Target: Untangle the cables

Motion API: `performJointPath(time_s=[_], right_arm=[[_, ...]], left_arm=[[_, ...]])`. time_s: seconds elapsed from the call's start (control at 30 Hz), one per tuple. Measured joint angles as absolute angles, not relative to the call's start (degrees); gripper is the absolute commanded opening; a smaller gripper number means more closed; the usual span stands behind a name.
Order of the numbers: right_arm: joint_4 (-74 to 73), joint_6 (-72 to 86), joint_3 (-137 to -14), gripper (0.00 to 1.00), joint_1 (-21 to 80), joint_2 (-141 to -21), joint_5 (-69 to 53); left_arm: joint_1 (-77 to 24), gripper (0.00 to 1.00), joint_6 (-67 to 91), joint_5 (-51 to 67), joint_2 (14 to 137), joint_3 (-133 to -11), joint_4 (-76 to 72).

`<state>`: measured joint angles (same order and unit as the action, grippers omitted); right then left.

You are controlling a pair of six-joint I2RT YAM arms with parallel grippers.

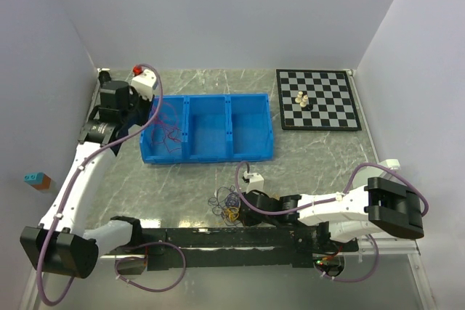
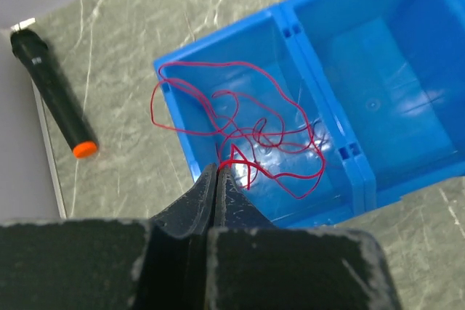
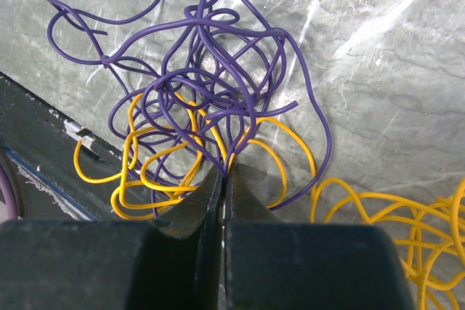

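Note:
The cables lie in two places. A thin red cable [image 2: 232, 161] dangles in loose loops into the left compartment of the blue bin [image 2: 218, 30], and my left gripper [image 2: 219, 168] is shut on it high above the bin's left end wall. In the top view that gripper [image 1: 151, 120] sits at the left end of the bin [image 1: 251, 157]. A tangle of purple cable [image 3: 218, 56] and yellow cable [image 3: 296, 138] lies on the marble table near the front edge. My right gripper [image 3: 226, 173] is shut on purple strands at the tangle's right side; from above it [image 1: 242, 207] touches the pile [image 1: 225, 202].
The blue bin has three compartments; the middle and right ones hold nothing. A chessboard [image 1: 317, 99] with a few pieces lies at the back right. A black marker with an orange tip [image 2: 54, 92] lies left of the bin. A black rail [image 1: 218, 237] runs along the front edge.

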<state>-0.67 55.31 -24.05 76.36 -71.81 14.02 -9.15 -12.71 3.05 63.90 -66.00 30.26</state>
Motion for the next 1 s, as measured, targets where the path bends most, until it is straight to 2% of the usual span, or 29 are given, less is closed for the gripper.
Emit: performJointPath(time_s=[0.13,0.5,0.53,0.57,0.6,0.63,0.73,0.83,1.0], right_arm=[[-0.86,55.31,-24.38,0.00,76.36,-72.16,14.00],[-1.10,55.90,-24.45,0.00,76.36,-72.18,14.02],[-1.10,55.92,-24.45,0.00,76.36,-72.16,14.02],[-1.13,55.94,-24.45,0.00,76.36,-72.16,14.02],[-1.13,55.96,-24.45,0.00,76.36,-72.14,14.02],[-1.13,55.99,-24.45,0.00,76.36,-72.14,14.00],[-1.13,56.01,-24.45,0.00,76.36,-72.14,14.00],[-1.13,55.92,-24.45,0.00,76.36,-72.14,13.96],[-1.17,55.90,-24.47,0.00,76.36,-72.14,13.91]], left_arm=[[-9.15,0.01,-12.58,0.67,65.82,-63.96,28.45],[-13.08,0.02,-10.61,-3.64,80.77,-63.75,25.45],[-13.56,0.12,-10.55,-3.84,81.01,-63.64,25.12],[-13.91,0.28,-10.33,-3.95,81.21,-63.61,24.88],[-14.06,0.40,-10.22,-3.97,81.28,-63.66,24.77],[-14.09,0.58,-10.04,-3.92,81.28,-63.86,24.99],[-14.02,0.86,-9.98,-3.68,81.28,-66.08,27.31],[-13.96,0.99,-10.22,-2.63,80.99,-69.97,29.30],[-13.98,0.97,-11.20,1.63,78.72,-77.84,35.18]])
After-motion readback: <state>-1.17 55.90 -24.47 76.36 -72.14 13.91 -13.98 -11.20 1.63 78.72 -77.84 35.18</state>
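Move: Below the left hand, whose shut fingers still hold one end of the red cable, is the tray's left compartment, its middle some 6 cm ahead, 3 cm to the right and 25 cm down, with the rest of the cable hanging into it. The middle compartment is level with it and about 13 cm farther right; the microphone lies on the table roughly 19 cm ahead of the hand and 16 cm left. From the right hand the left compartment is about 32 cm ahead and 21 cm left. Lowering the red cable towards the tray's left compartment, the left hand sinks about 10 cm, easing some 4 cm forward and slightly right while the fingers tip further down by nearly 15 degrees. At the bottom the fingers open wide and let go of the cable, and the hand climbs back up roughly 9 cm with the fingers levelling a little. The right hand stays put, keeping its pinch in the purple and yellow tangle. ##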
